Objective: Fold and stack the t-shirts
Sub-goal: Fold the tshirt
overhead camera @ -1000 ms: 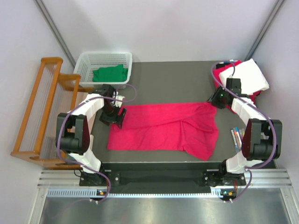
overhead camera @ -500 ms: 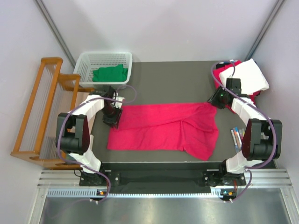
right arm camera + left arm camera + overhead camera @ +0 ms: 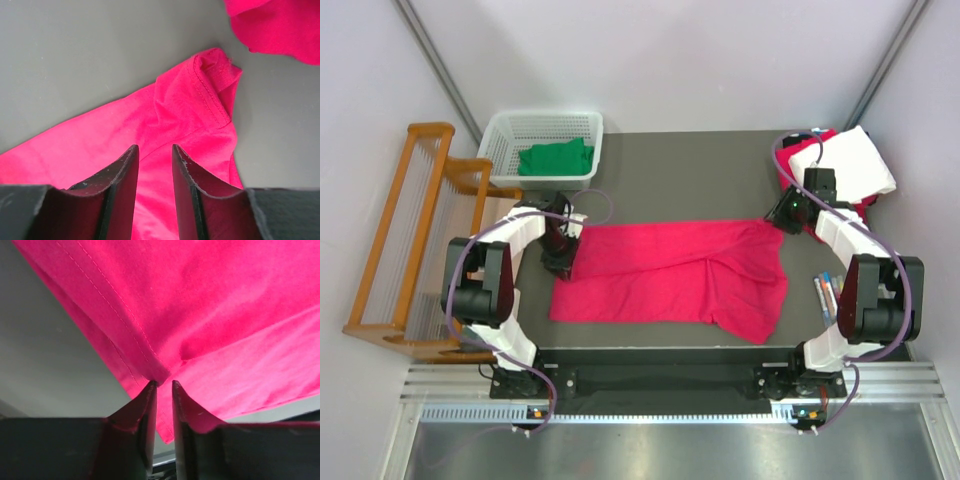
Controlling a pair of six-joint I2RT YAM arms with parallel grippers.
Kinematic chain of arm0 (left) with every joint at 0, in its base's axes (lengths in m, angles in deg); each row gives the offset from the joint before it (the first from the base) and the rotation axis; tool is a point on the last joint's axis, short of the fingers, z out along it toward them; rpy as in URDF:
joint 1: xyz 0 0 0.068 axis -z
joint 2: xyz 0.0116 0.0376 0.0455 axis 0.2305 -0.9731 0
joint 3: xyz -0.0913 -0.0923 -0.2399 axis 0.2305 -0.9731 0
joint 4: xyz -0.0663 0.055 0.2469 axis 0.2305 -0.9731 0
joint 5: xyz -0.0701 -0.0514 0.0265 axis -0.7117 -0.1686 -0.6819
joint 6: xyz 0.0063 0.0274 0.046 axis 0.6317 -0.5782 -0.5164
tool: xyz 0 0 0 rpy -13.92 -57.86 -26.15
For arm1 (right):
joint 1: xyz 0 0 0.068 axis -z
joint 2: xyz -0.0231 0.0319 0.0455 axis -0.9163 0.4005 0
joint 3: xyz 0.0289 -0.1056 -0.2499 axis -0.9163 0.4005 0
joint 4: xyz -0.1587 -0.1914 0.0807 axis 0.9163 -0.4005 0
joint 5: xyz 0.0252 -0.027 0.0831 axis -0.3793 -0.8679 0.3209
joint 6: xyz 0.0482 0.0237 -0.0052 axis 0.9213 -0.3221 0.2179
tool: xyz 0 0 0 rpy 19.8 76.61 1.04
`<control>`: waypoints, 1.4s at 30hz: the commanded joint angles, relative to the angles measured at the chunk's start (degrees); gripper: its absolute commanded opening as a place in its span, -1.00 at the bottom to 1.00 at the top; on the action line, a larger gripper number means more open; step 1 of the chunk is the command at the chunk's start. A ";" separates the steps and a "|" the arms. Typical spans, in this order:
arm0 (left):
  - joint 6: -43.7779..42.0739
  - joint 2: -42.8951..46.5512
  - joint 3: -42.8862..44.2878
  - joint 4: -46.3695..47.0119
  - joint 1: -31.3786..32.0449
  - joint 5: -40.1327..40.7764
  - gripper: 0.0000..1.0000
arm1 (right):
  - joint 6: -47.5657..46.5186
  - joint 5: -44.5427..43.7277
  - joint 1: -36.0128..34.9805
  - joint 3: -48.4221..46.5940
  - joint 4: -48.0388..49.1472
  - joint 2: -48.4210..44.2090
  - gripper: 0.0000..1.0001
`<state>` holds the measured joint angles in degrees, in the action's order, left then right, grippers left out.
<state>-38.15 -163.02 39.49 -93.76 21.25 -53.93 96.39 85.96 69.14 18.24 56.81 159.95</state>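
Note:
A crimson-pink t-shirt (image 3: 680,270) lies spread flat across the middle of the dark table. My left gripper (image 3: 560,262) is at the middle of its left edge. In the left wrist view the jaws (image 3: 163,384) are nearly together, with a pucker of the pink cloth (image 3: 210,315) pinched at their tips. My right gripper (image 3: 782,215) hovers at the shirt's far-right corner. Its jaws (image 3: 153,147) stand apart over flat pink cloth (image 3: 190,110). A green t-shirt (image 3: 555,158) lies in the basket. A folded white t-shirt (image 3: 865,160) rests on red cloth (image 3: 808,150) at the far right.
A white lattice basket (image 3: 510,135) stands at the far left corner. A wooden rack (image 3: 410,240) stands off the table's left side. Small coloured pens (image 3: 828,292) lie by the right edge. More red cloth (image 3: 280,25) shows beyond the shirt's corner in the right wrist view.
My left gripper's jaws have closed from wide open onto the middle of the shirt's left edge, and the wrist has shifted slightly. The right arm and the shirt have stayed put.

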 commanded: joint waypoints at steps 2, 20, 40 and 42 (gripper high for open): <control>-0.50 -0.24 -0.28 1.67 -0.19 1.11 -0.72 | 0.13 -0.55 -0.46 -2.14 0.06 -1.85 -0.35; -1.12 0.28 0.69 1.05 -0.28 2.95 -1.00 | -0.14 -0.91 -0.46 -2.32 -0.73 -2.02 -0.36; -2.87 0.37 -0.45 1.31 -2.56 6.12 -1.00 | -0.49 -1.08 -0.28 -1.79 -0.38 -1.76 -0.37; -2.87 0.20 -0.71 1.40 -3.00 6.20 -1.00 | -0.49 -1.00 -0.28 -1.70 -0.38 -1.59 -0.37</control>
<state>-39.87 -163.37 39.38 -93.00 19.28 -49.45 96.37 85.54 69.14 18.22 55.45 159.95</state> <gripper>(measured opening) 0.010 0.316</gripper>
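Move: The folded flap's left corner, where its near edge meets the stitched hem of the t-shirt, lies practically between the left fingertips, no more than a centimetre below them. From there the shirt's near left corner is about 10 cm back and 2 cm left; the far edge of the fold runs some 12 cm ahead, with its left end about 3 cm to the right. From the right hand, the pinch corner is roughly 48 cm left, 12 cm back and 7 cm down. The flap's corner at the stitched hem is pinched as the left fingers, already part-closed around it and pointing down, shut fully with barely any dip. Keeping that pinch low at the table, the left hand eases leftward, slowly and then faster towards the end, about 2.5 cm in all, drawing the cloth out to the left with a slight roll of some 5 degrees. ##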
